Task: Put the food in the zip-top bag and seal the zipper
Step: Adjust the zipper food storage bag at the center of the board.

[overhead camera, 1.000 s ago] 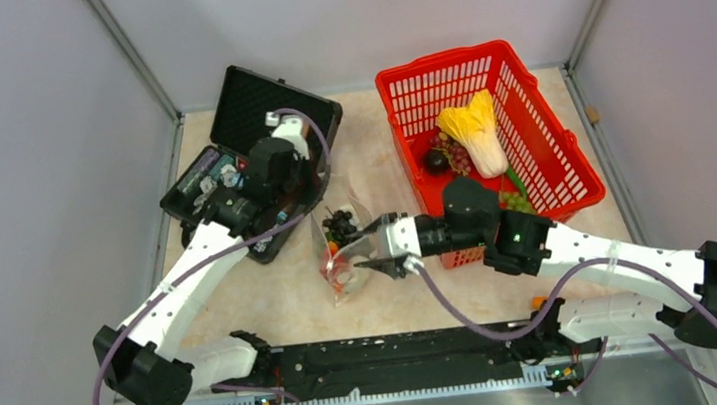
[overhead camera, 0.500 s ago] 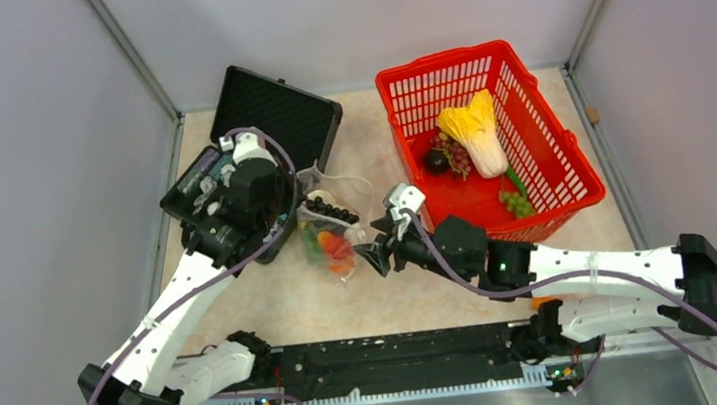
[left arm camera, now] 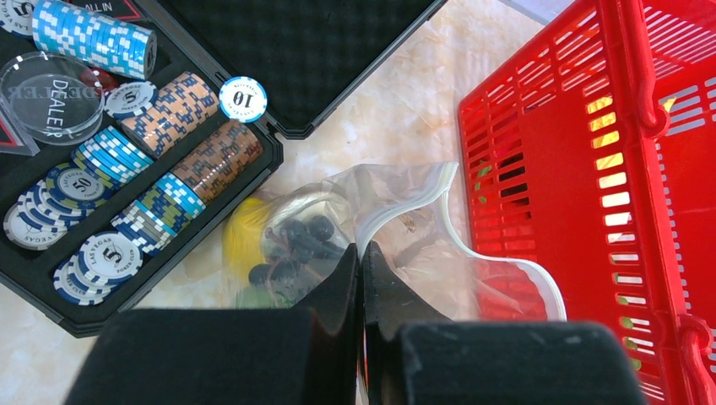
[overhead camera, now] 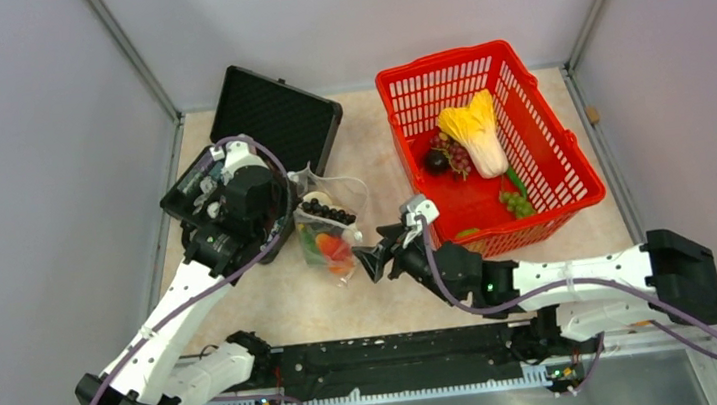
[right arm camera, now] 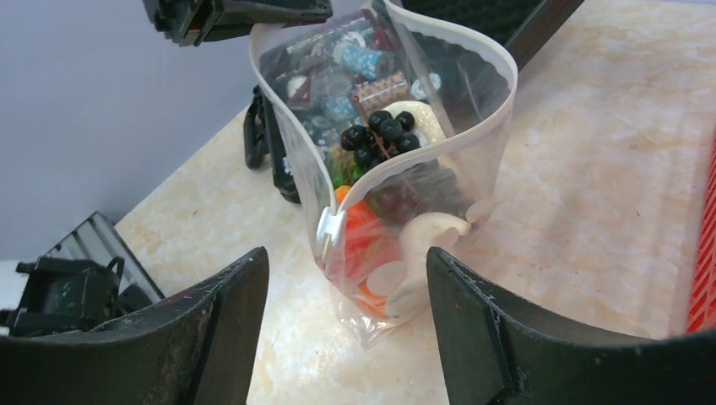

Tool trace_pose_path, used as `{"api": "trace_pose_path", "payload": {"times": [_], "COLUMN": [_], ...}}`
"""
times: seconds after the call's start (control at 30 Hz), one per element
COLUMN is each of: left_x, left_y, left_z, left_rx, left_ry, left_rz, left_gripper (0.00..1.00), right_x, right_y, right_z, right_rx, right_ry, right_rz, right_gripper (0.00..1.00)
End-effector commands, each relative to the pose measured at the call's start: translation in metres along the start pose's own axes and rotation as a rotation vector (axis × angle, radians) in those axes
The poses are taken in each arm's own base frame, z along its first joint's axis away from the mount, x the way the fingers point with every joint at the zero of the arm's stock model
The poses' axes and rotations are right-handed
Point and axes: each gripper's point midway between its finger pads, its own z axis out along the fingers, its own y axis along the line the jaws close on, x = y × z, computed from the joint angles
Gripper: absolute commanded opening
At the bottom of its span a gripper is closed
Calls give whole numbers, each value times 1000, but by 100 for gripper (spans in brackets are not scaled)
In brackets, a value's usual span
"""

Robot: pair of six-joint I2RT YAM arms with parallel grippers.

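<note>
The zip-top bag (overhead camera: 328, 238) hangs upright with its mouth wide open, just right of the black case. Inside it I see dark grapes (right arm camera: 380, 135), orange and red food (right arm camera: 363, 238) and a white mushroom (right arm camera: 425, 236); a yellow lemon (left arm camera: 243, 229) shows through the plastic. My left gripper (overhead camera: 302, 218) is shut on the bag's rim, its fingers (left arm camera: 338, 278) pinching the zipper (left arm camera: 515, 263). The zipper (right arm camera: 439, 160) curves open with a white tab (right arm camera: 331, 228) at its near end. My right gripper (overhead camera: 371, 260) stands open just in front of the bag (right arm camera: 397, 181), apart from it.
The red basket (overhead camera: 536, 108) at the back right holds a pale cabbage (overhead camera: 478, 132), grapes (overhead camera: 451, 156) and green pieces (overhead camera: 515, 201). The open black case (overhead camera: 270, 116) with poker chips (left arm camera: 127, 181) lies at the back left, right beside the bag.
The left gripper lifted the bag upright and drew it left toward the case. The right gripper let go of the bag, backed away and opened wider.
</note>
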Motion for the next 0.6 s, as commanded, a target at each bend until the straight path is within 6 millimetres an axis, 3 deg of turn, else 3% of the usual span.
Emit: {"api": "trace_pose_path", "payload": {"times": [0.0,0.3,0.57], "left_x": [-18,-21,-25], "left_y": [-12,-17,-17], "left_z": [-2,-1,-4], "left_rx": [45,60,67], "left_ry": [-71,-68,-78], "left_rz": [-45,-38,-41], "left_gripper": [0,0,0], "right_x": [-17,-1,0], "right_y": [-6,12,-1], "right_z": [8,33,38], "right_rx": [72,13,54], "right_ry": [-128,-174,-353], "right_rz": [103,45,0], "right_gripper": [68,70,69]}}
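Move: The zip-top bag's white slider is about 4 cm ahead of my right hand, 4 cm to its left and some 3 cm below. The black grapes in the bag's mouth lie roughly 9 cm ahead, 8 cm left and 9 cm down. The red basket's middle is about 18 cm ahead and 25 cm right, some 12 cm lower. From my left hand, the slider is about 12 cm back, 11 cm right and 5 cm lower. With my right fingers kept open, I close in on the bag's slider corner: first a little forward, then mostly down and to the left, about 5 cm in all, easing off the descent at the end. My wrist tips up slightly, 5 to 10 degrees, bringing the spread fingertips up just short of the slider. My left hand stays still, keeping its pinch on the far corner of the rim. ##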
